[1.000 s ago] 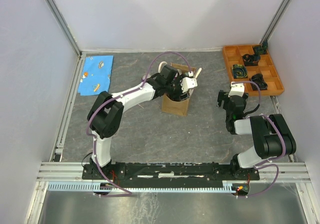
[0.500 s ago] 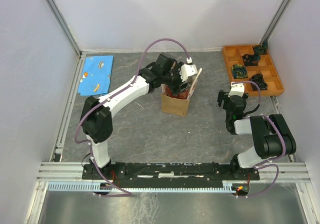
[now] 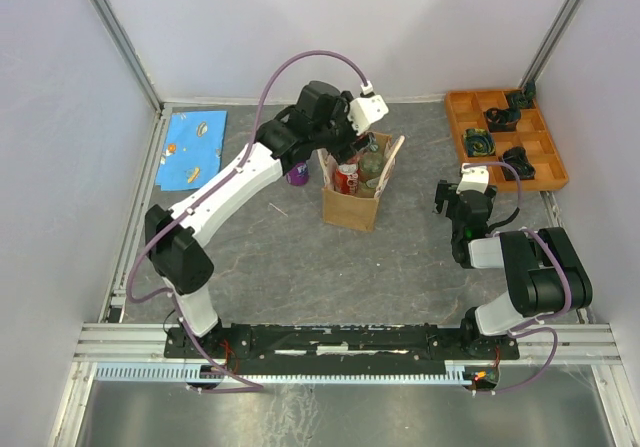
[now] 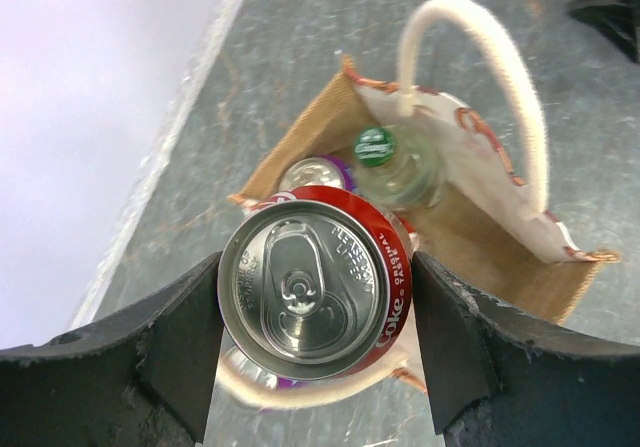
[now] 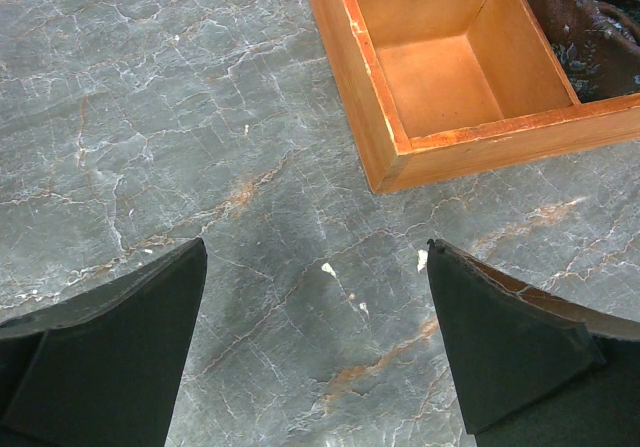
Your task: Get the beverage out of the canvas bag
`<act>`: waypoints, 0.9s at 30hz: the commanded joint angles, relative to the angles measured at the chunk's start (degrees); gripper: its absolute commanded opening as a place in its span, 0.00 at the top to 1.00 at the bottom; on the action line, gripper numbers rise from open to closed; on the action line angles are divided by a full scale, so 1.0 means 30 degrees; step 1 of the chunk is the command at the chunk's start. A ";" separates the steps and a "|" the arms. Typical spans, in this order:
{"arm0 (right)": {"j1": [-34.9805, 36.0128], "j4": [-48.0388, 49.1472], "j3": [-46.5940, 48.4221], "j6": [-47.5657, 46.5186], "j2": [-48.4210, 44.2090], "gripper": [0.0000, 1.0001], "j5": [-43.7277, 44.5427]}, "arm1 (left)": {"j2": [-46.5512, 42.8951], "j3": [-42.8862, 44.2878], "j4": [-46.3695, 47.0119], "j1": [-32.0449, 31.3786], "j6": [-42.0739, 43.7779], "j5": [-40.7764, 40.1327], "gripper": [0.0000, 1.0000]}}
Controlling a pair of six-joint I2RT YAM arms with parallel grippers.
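Observation:
The tan canvas bag (image 3: 350,207) stands upright mid-table, with cream loop handles (image 4: 520,117). My left gripper (image 3: 346,170) is shut on a red Coke can (image 3: 347,179), gripping its sides (image 4: 315,297) and holding it upright just above the bag's open mouth (image 4: 470,237). Inside the bag I see a green-capped bottle (image 4: 385,157) and a purple-rimmed can top (image 4: 312,173). My right gripper (image 3: 450,199) is open and empty, low over the bare table (image 5: 315,267), to the right of the bag.
A purple can (image 3: 297,173) stands on the table just left of the bag. An orange compartment tray (image 3: 462,127) with dark items sits at the back right, its corner near my right gripper (image 5: 385,167). A blue cloth (image 3: 193,147) lies back left.
My left arm has risen and drawn back from inside the bag, bringing the Coke can up to the bag's mouth. The purple can beside the bag is now uncovered. The right arm is still.

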 commanded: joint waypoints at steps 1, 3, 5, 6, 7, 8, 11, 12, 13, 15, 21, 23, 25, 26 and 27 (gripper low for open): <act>-0.0063 0.0593 0.0331 0.0129 -0.0223 0.01 0.0094 | -0.2485 0.2139 0.0702 -0.0044 -0.0727 -0.3778 0.97; -0.0062 0.0605 0.0331 0.0140 -0.0248 0.01 0.0087 | -0.3116 0.2061 0.0903 -0.0046 -0.0792 -0.5092 0.97; -0.0063 0.0603 0.0331 0.0117 -0.0239 0.01 0.0094 | -0.3666 0.2002 0.1047 -0.0046 -0.0827 -0.6684 0.97; -0.0061 0.0602 0.0327 0.0124 -0.0236 0.01 0.0094 | -0.3896 0.1971 0.1079 -0.0046 -0.0830 -0.7674 0.97; -0.0061 0.0609 0.0331 0.0140 -0.0239 0.01 0.0079 | -0.4123 0.1897 0.1086 -0.0020 -0.0805 -0.8563 0.97; -0.0061 0.0595 0.0327 0.0120 -0.0232 0.01 0.0089 | -0.4371 0.1778 0.1161 0.0008 -0.0791 -0.9312 0.97; -0.0061 0.0595 0.0331 0.0131 -0.0231 0.01 0.0094 | -0.5060 0.1265 0.1313 0.0457 -0.1257 -1.0656 0.97; -0.0069 0.0608 0.0338 0.0137 -0.0242 0.01 0.0094 | -0.5260 0.1055 0.1310 0.0844 -0.1726 -1.0694 0.97; -0.0062 0.0602 0.0331 0.0125 -0.0224 0.01 0.0090 | -0.5643 0.0787 0.1359 0.1542 -0.2246 -1.0475 0.97; -0.0077 0.0591 0.0320 0.0138 -0.0225 0.01 0.0094 | -0.6383 -0.0378 0.1768 0.2615 -0.3385 -1.0053 0.97; -0.0066 0.0587 0.0329 0.0116 -0.0231 0.01 0.0094 | -0.8185 -0.3809 0.2832 0.4947 -0.5488 -0.9903 0.97; -0.0081 0.0602 0.0312 0.0138 -0.0228 0.01 0.0094 | -0.8514 -0.5375 0.3291 0.5459 -0.6357 -0.9901 0.97; -0.0062 0.0588 0.0331 0.0118 -0.0226 0.01 0.0094 | -0.8953 -0.7310 0.4284 0.5741 -0.7220 -0.9626 0.97; -0.0083 0.0603 0.0324 0.0099 -0.0238 0.01 0.0094 | -0.9388 -0.8495 0.5557 0.5842 -0.7613 -0.9470 0.97; -0.0064 0.0587 0.0330 0.0111 -0.0228 0.01 0.0094 | -0.9705 -0.9632 0.6568 0.5927 -0.8025 -0.9389 0.97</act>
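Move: The left hand already holds the Coke can above the canvas bag, whose middle is about 2 cm ahead, 2 cm to the right and 20 cm below. The bare table it goes for lies roughly 26 cm left, 3 cm ahead and 27 cm down. The purple can already out stands about 16 cm left and 5 cm ahead of the hand, and the blue cloth about 47 cm left and 12 cm ahead. That bare table is some 60 cm left and 4 cm ahead of the right hand. Leftward in a quick arc of about 25 cm, the left arm carries the Coke can away from the canvas bag, climbing some 12 cm first, then passing high over the purple can's side of the table and sinking about 7 cm towards the bare table beyond. The hand swings round counter-clockwise by some 50 degrees while the fingers keep their grip. ##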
